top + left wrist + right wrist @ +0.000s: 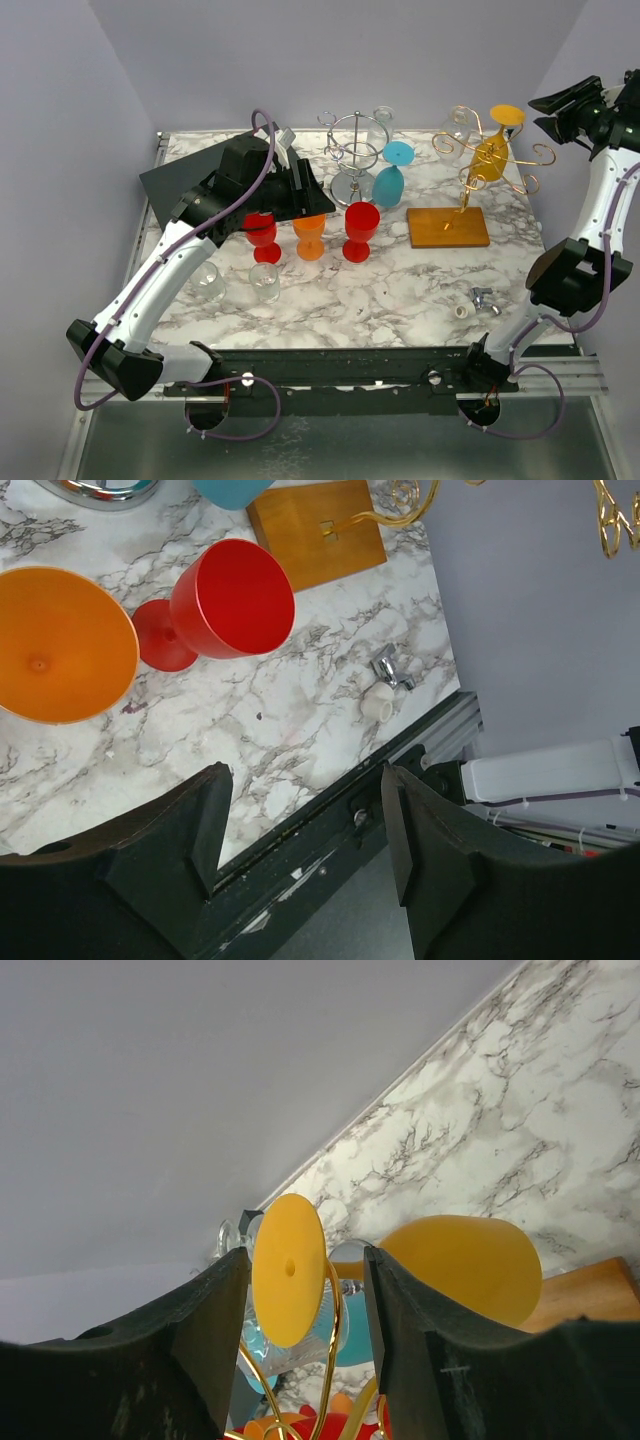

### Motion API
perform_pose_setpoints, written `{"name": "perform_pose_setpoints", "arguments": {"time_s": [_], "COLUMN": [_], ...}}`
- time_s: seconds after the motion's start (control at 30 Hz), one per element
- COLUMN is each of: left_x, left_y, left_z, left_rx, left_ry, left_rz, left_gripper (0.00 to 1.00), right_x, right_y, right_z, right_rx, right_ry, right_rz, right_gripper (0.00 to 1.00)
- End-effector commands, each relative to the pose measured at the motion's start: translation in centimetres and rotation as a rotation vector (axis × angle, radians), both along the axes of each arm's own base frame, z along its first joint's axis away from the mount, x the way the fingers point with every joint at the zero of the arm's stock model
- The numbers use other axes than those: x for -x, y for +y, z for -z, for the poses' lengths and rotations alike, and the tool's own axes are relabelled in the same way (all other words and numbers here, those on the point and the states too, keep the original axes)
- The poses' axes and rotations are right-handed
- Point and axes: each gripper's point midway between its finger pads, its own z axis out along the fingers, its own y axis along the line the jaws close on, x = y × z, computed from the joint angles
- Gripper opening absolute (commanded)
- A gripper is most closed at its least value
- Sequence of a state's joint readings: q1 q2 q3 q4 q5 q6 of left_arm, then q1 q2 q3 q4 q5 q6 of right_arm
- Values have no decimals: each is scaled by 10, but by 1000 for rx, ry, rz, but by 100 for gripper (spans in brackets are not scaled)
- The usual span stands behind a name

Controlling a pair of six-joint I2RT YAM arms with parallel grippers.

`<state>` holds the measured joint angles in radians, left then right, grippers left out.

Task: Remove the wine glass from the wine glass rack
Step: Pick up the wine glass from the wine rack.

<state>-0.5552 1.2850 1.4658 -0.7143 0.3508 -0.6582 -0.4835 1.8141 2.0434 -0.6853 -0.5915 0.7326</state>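
Observation:
A yellow wine glass (490,152) hangs upside down on the gold wire wine glass rack (522,168), which stands on a wooden base (447,227) at the back right. Its round foot (507,114) points up. My right gripper (542,112) hovers just right of that foot, open. In the right wrist view the foot (288,1270) appears between the two fingers of the right gripper (305,1255), with a gap on each side, and the bowl (460,1260) lies behind the right finger. My left gripper (310,195) hangs open and empty above the standing glasses.
A silver rack (355,160) holds a blue glass (392,175) and a clear one (380,125). Two red glasses (362,228) (263,235) and an orange one (310,235) stand mid-table. Two clear glasses (265,280) sit front left. Small fittings (480,297) lie front right.

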Motion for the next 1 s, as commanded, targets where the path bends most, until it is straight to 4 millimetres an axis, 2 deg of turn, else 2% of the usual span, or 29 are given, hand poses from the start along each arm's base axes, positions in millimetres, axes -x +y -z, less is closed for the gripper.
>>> {"name": "perform_pose_setpoints", "arguments": {"time_s": [0.0,0.23,0.5,0.97], "left_x": [-2,-4,-5,-5], "left_y": [-3,-2,-3,-1], "left_z": [-14,-13,-12,-11], "left_rx": [42,40,43,43], "left_ry": [-24,-21,-18,-13], "left_rz": [7,-1,-6,-11], "left_gripper": [67,67,67,66], "right_x": [-12,-19,-21,-15], "right_y": [9,22,27,21], "right_z": [8,21,24,4], "right_rx": [-17,-25,-43,-8], "right_ry": [-2,14,14,-9], "right_rz": [-48,-70,-77,-22], "right_gripper": [54,47,38,25]}}
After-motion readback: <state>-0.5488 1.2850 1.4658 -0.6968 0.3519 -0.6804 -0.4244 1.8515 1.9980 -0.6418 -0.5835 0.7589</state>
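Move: Hanging upside down on the gold rack, the yellow wine glass has its middle about 3 cm ahead of the right hand, 6 cm left and 11 cm below; its disc-shaped foot, on top, is some 3 cm ahead, 5 cm left and 3 cm down. The rack's middle lies roughly 6 cm back, 14 cm left; a clear glass hangs about 7 cm ahead, 16 cm left. From the left hand the yellow glass is around 24 cm ahead, 40 cm right. Sinking some 3 cm while easing left and forward about 2 cm each, the right hand brings its half-open fingertips to the right edge of the yellow glass's foot, then all but stops there as the fingers keep closing to about half their starting gap, one over the disc and the other under it; the wrist hardly turns. ##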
